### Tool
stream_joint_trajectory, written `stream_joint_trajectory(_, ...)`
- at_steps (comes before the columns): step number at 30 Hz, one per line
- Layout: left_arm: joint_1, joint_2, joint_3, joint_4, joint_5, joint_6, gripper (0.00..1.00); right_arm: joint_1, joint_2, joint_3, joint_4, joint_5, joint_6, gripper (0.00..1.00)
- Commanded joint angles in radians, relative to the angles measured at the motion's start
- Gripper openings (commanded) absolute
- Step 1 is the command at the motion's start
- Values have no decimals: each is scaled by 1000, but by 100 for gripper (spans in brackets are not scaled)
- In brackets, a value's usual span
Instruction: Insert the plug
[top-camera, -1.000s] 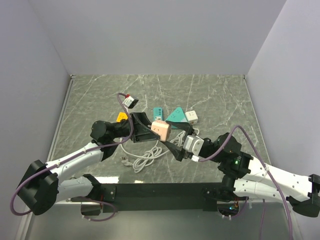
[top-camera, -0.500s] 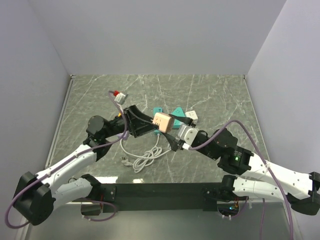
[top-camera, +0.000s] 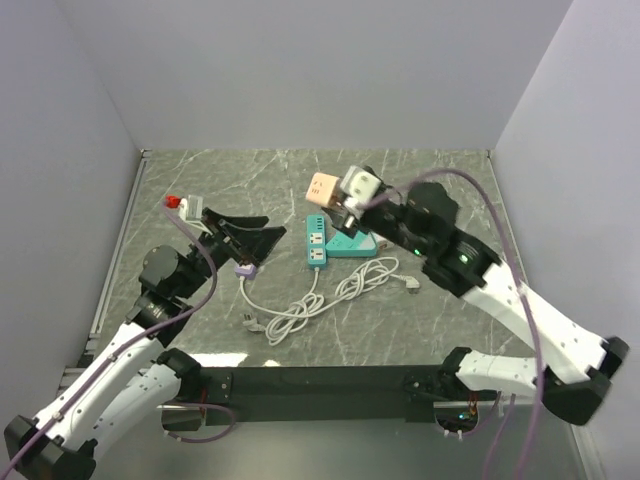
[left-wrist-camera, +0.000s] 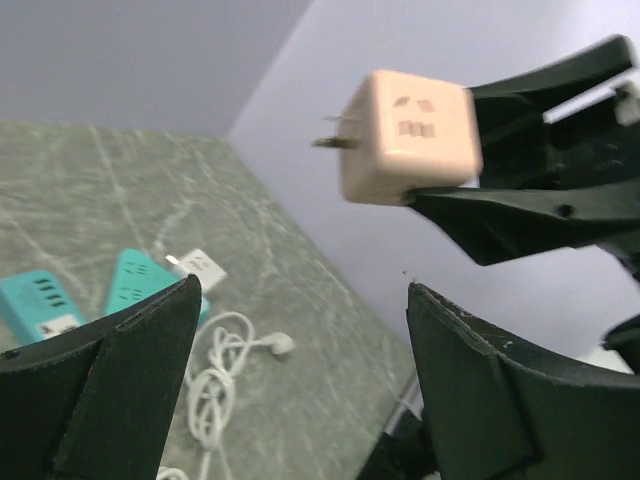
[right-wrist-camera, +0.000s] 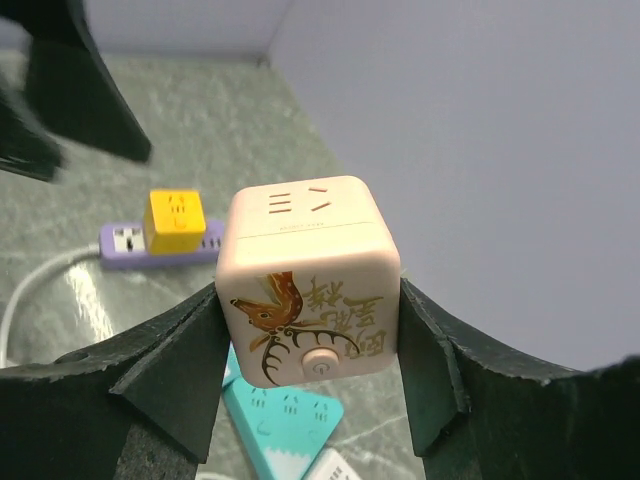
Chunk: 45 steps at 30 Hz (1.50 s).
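Observation:
The plug is a pink cube (right-wrist-camera: 310, 262) with a deer drawing and a small round button; its metal prongs (left-wrist-camera: 335, 135) point left in the left wrist view. My right gripper (right-wrist-camera: 310, 297) is shut on its two sides and holds it in the air above the back of the table, where the top view shows the pink cube (top-camera: 322, 188) beside that gripper (top-camera: 333, 196). My left gripper (left-wrist-camera: 303, 290) stands open with nothing between its fingers, off to the left (top-camera: 272, 228) and apart from the cube (left-wrist-camera: 408, 135).
A teal power strip (top-camera: 317, 240) and a teal triangular socket (top-camera: 352, 241) lie mid-table, with a coiled white cable (top-camera: 300, 308) in front. A purple strip (right-wrist-camera: 130, 243) carries a yellow cube (right-wrist-camera: 176, 216). A white cube (left-wrist-camera: 201, 266) sits beyond the teal pieces.
The left gripper has let go of the pink cube, opened wide and drawn back to the left. The right gripper has carried the cube up and toward the back of the table.

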Motion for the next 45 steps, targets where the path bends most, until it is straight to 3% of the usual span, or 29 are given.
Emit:
stream_joint_trajectory(1,5,-28,-6,-77,-116,142,89,-58,129,107,-184,-133,40,0)
stream_joint_trajectory(10,41,124,-9,-87,-117,219,89,-102,448,253,-437,-181,25,0)
stream_joint_trajectory(20,76,256,-54,27,-38,205,88,-105,753,358,-534,-89,-10,0)
stream_joint_trajectory(29,98,298,-65,65,-1,214,88,-105,799,376,-511,-16,-93,0)
stream_joint_trajectory(45,121,356,-61,91,38,225,88,-102,830,308,-431,-60,-158,0)
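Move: The right hand holds the pink cube plug high up; the near socket of the teal strip lies about 9 cm ahead of it, 5 cm to its left and some 37 cm below. The teal triangle block lies about 8 cm to the right of that socket and 3 cm farther out, the yellow cube plug some 15 cm to the left of it and 3 cm farther out. From the empty left hand the socket is about 13 cm ahead, 8 cm right and 33 cm down. The right hand keeps its pinch on the pink plug and swoops down some 30 cm, going forward by about a third of that, towards the near socket of the teal strip while its level fingers tip steeply down; most of the drop is quick, then it slows to a near hover over that end. The open, empty left hand sinks about 13 cm and eases some 8 cm forward towards the same strip, its fingers tilting down moderately. ##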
